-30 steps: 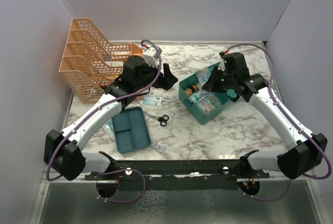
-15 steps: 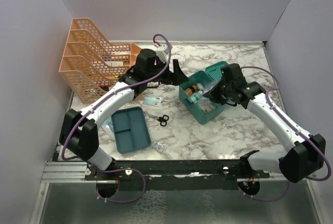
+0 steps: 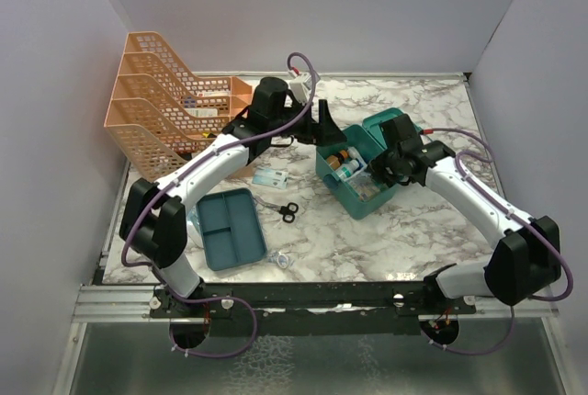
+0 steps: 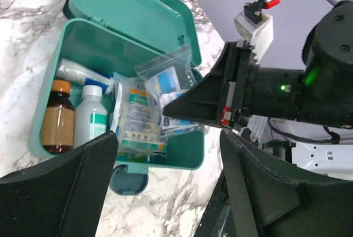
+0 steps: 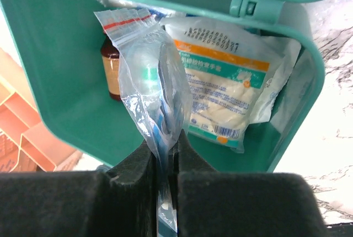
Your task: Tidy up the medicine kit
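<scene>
The medicine kit (image 3: 393,187), a teal box with its lid thrown back, stands right of centre. Inside it are a brown bottle (image 4: 57,117), a white bottle (image 4: 91,120) and a gauze packet (image 5: 226,88). My right gripper (image 5: 168,157) is shut on a clear zip bag (image 5: 151,77) of blue-and-white items, holding it upright inside the box (image 5: 49,71). In the top view that gripper (image 3: 378,162) hangs over the kit's middle. My left gripper (image 4: 167,138) is open and empty, hovering above the kit's (image 4: 88,38) left rim, by the far-left corner (image 3: 323,127).
An orange mesh rack (image 3: 156,110) fills the back left. A flat teal divided tray (image 3: 230,228) lies at the front left, with black scissors (image 3: 283,209), a small packet (image 3: 269,177) and a small clear item (image 3: 282,260) near it.
My left arm has stretched to the right, bringing its open gripper up to the kit. My right gripper has lowered the zip bag into the box.
</scene>
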Tool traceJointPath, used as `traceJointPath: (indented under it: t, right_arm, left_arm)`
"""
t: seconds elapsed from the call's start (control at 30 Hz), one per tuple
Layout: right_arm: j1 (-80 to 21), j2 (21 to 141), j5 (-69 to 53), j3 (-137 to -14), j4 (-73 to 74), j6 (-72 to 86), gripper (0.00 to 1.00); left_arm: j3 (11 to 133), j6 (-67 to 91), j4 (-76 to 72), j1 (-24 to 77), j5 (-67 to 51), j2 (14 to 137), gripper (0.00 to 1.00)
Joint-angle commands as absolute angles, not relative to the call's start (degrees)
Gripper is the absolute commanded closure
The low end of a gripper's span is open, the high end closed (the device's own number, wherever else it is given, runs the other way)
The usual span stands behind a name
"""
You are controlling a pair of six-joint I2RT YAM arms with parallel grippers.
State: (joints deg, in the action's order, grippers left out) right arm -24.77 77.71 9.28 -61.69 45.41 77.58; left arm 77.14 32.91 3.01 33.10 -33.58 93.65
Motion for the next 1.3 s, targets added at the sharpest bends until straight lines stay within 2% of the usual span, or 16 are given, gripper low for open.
traceJointPath:
  t: [0.0,0.23,0.47,0.73,1.0,1.27]
  right_arm:
    - [-24.9,79.0,14.8,-60.4,44.2,78.3,0.99]
    - [-24.9,79.3,13.5,-57.1,40.5,79.3,0.97]
    - [-24.9,77.8,15.0,-58.1,44.4,81.1,0.73]
    - [-24.9,72.3,19.7,-60.5,52.2,81.7,0.61]
    - [-24.9,70.3,25.9,-64.6,52.7,71.5,0.57]
    - [-24.9,75.4,22.5,-68.4,52.3,60.7,0.61]
  left_arm:
    - [80.5,32.5,2.8,34.2,-36.8,95.8,0.23]
    - [81.2,30.7,5.3,34.5,-37.7,96.3,0.23]
    - [84.4,30.4,6.1,35.7,-38.9,99.5,0.23]
    - [90.1,28.9,8.4,37.2,-37.9,104.6,0.23]
    - [92.8,23.6,14.5,37.4,-37.7,105.5,0.24]
    - [88.6,22.4,15.8,37.3,-34.5,101.2,0.24]
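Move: The right hand, over the medicine box, still pinches the clear zip bag. The bag's place on the glove packet is about 2 cm ahead, 1 cm to its right and 6 cm below, with the packet right under it. The white bottle stands some 5 cm ahead and 5 cm left, the brown bottle about 7 cm ahead and 8 cm left, both 8 cm down. From the open left hand, that place is roughly 11 cm right, 1 cm ahead and 15 cm below. Straight down at first, the right hand lowers the pinched zip bag some 3 cm into the box, opens partway and lets go of it, then rises about 7 cm while easing right, clear of the bag. Meanwhile the left hand, fingers staying open, goes right towards the bag's end of the box, sinking and turning slightly clockwise. ##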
